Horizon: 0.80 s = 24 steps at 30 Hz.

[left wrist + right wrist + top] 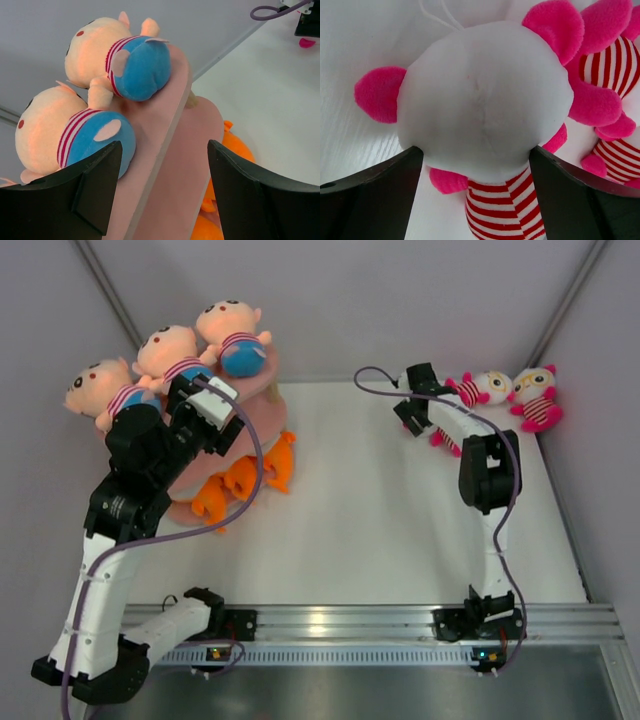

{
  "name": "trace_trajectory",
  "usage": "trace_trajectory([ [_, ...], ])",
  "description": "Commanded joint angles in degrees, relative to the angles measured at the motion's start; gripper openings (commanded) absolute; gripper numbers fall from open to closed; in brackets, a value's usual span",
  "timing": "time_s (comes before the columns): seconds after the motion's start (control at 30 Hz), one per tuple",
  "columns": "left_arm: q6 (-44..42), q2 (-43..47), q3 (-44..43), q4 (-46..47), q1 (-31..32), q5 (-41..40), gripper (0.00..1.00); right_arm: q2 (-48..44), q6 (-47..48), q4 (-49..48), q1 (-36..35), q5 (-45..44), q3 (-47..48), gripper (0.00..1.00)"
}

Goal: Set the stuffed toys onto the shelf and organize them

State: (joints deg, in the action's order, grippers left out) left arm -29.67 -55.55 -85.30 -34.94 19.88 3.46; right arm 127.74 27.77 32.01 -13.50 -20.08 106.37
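Three peach-headed boy dolls lie in a row on the top board of the pink shelf (268,390): left (100,390), middle (165,350), right (232,332). My left gripper (212,408) is open and empty over the board's edge (165,165), beside two boy dolls (120,60) (65,135). My right gripper (412,405) is open, its jaws either side of the neck of a white pink-eared doll (485,95) lying on the table. Only that doll's striped body and pink parts (443,438) show from above. Two more white dolls (485,388) (537,397) lie beside it; both show in part in the right wrist view (615,65).
Orange plush animals (250,475) sit on the shelf's lower board, also seen in the left wrist view (237,150). Grey walls close the back and both sides. The white dolls lie in the far right corner. A metal rail (350,625) runs along the near edge.
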Motion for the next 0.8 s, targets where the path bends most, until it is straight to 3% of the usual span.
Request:
trace_trajectory([
  [0.0,-0.30,-0.35,0.04,0.84,-0.10,0.67,0.75,4.43,1.95,1.56,0.05,-1.37,3.06,0.86],
  [0.07,-0.30,-0.44,0.13,0.84,-0.19,0.75,0.75,5.06,0.71,2.27,0.66,0.30,3.32,0.64],
  [0.13,-0.30,-0.44,0.22,0.84,-0.10,1.19,0.75,5.32,-1.31,2.88,1.36,0.56,3.41,0.29],
  [0.23,-0.12,0.00,0.31,0.49,-0.10,2.16,0.75,3.22,-3.15,3.93,1.89,2.05,3.23,0.00],
  [0.4,0.58,2.11,1.45,-0.83,-0.10,8.48,0.72,-10.64,-11.93,3.41,1.90,8.98,-1.41,0.00],
  [0.47,-0.12,3.60,2.85,-1.44,-0.10,13.46,0.71,-16.71,-17.27,1.66,1.98,15.48,-5.27,0.00],
  [0.53,-0.48,5.44,4.17,-2.32,-0.10,19.00,0.70,-29.24,-23.42,-1.31,2.33,24.44,-9.57,0.00],
  [0.63,-0.21,6.94,4.61,-3.99,-0.10,24.91,0.70,-37.28,-30.11,-5.10,2.33,36.04,-15.28,0.00],
  [0.73,1.28,7.38,5.05,-4.00,-0.10,28.87,0.70,-45.90,-40.22,-12.47,2.34,48.61,-20.91,0.00],
  [0.77,0.93,7.30,5.31,-4.00,-0.10,29.14,0.70,-49.57,-47.82,-19.55,2.42,52.12,-22.76,0.00],
])
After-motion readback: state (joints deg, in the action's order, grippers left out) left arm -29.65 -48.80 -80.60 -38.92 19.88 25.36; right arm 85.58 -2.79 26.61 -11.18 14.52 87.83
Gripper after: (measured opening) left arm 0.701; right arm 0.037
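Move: The pink-eared striped toy lies right under the right hand's open fingers, its middle about 2 cm ahead, 1 cm right and 3 cm below. From that hand, one similar toy lies about 11 cm ahead and 11 cm right, another 9 cm ahead and 27 cm right. The empty left hand has the toy some 26 cm ahead, 50 cm right, 40 cm below; the middle boy toy on the shelf is 9 cm ahead, 8 cm left. Down a last centimetre or two, the right hand shuts its fingers on the pink-eared toy's neck, then sweeps up some 23 cm while drawing back and left, the wrist rolling about 50 degrees so the fingers swing round to the left. The open left hand pauses, then backs off from the shelf toys and to the right, turning clockwise. ##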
